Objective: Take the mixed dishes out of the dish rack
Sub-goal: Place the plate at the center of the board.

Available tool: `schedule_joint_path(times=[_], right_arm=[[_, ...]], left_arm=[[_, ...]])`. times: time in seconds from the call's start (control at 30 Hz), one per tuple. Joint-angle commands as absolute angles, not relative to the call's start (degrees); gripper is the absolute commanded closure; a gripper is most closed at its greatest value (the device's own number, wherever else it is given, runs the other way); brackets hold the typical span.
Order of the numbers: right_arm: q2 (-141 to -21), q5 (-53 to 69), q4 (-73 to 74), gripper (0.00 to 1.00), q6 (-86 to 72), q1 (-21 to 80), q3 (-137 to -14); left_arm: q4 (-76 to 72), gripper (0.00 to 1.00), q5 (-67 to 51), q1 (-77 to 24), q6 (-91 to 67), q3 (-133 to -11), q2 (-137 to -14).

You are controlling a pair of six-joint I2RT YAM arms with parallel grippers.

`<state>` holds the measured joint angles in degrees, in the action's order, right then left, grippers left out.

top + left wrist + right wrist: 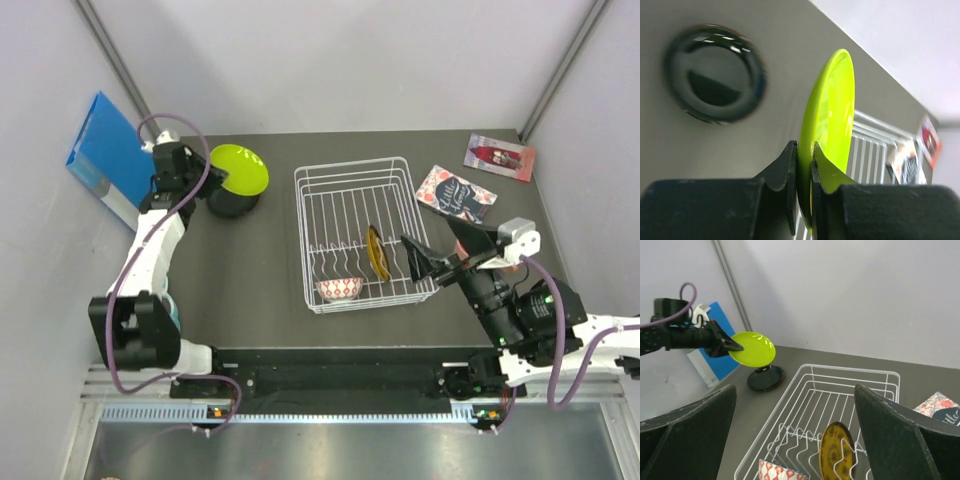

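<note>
My left gripper [207,182] [804,172] is shut on the rim of a lime-green plate [239,169] [829,125] [752,348], held above a black plate [233,200] [714,73] [765,378] that lies on the table left of the dish rack [355,235] [840,410]. In the rack an amber plate [376,252] [836,452] stands upright in the slots, and a small patterned bowl [340,289] [780,472] sits at the near end. My right gripper [432,247] [795,435] is open at the rack's near right corner, holding nothing.
A blue folder [105,160] [715,347] leans against the left wall behind the left arm. Two printed booklets [455,192] [499,156] lie on the table right of the rack. Walls enclose the table on the left, back and right.
</note>
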<state>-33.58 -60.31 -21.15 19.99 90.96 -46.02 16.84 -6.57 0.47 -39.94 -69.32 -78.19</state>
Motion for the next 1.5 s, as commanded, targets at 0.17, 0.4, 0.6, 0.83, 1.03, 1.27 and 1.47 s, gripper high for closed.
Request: schedule_joint_path(times=[0.17, 0.4, 0.6, 0.83, 1.03, 1.27, 1.47], right_arm=[[-34.19, -59.24, -8.7, 0.0, 9.23, 91.23, -45.35], [-36.73, -59.24, -9.76, 0.0, 11.69, 90.7, -44.12], [-38.49, -59.15, -9.84, 0.0, 11.25, 89.48, -43.33], [-40.34, -58.01, -9.84, 0.0, 9.67, 88.51, -42.98], [-41.57, -58.01, -9.76, 0.0, 9.67, 88.24, -43.24], [-41.84, -57.74, -9.32, 0.0, 9.32, 87.8, -43.24], [-42.71, -57.39, -9.23, 0.0, 9.05, 87.63, -43.07]], left_arm=[[-1.47, 1.0, -15.1, 6.94, -44.92, -72.42, -96.05], [-4.05, 1.0, -17.06, 8.08, -42.72, -75.06, -104.5], [-7.73, 1.0, -16.87, 10.8, -43.68, -71.03, -105.65], [-8.8, 1.0, -18.98, 12.92, -45.09, -70.66, -108.45], [-4.76, 1.0, -20.39, 12.83, -45.88, -72.5, -112.06], [4.3, 0.68, -20.21, 12.92, -45.88, -75.76, -114.79], [5.27, 0.39, -20.21, 12.83, -46.84, -74.18, -111.46]])
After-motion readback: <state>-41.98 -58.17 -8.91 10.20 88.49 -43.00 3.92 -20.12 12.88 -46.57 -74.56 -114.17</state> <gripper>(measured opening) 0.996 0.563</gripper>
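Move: The green plate is already pinched by its rim in the left hand, and it is taken to the black plate lying on the worktop about 8 cm ahead, 2 cm to the left and 21 cm below. The dish rack's middle is roughly 40 cm right and 6 cm back; the blue binder leans some 32 cm left and 8 cm ahead. From the empty right hand, the black plate lies about 34 cm ahead, 58 cm left and 38 cm below. The green plate is lowered onto the black plate by the left hand: down some 14 cm while moving forward, then left about 4 cm nearly level, then down another 5 cm, the wrist tilting about 20 degrees, before the fingers open and let go of the rim. Meanwhile the open right hand drifts down 8 cm and left 5 cm towards the dish rack. ##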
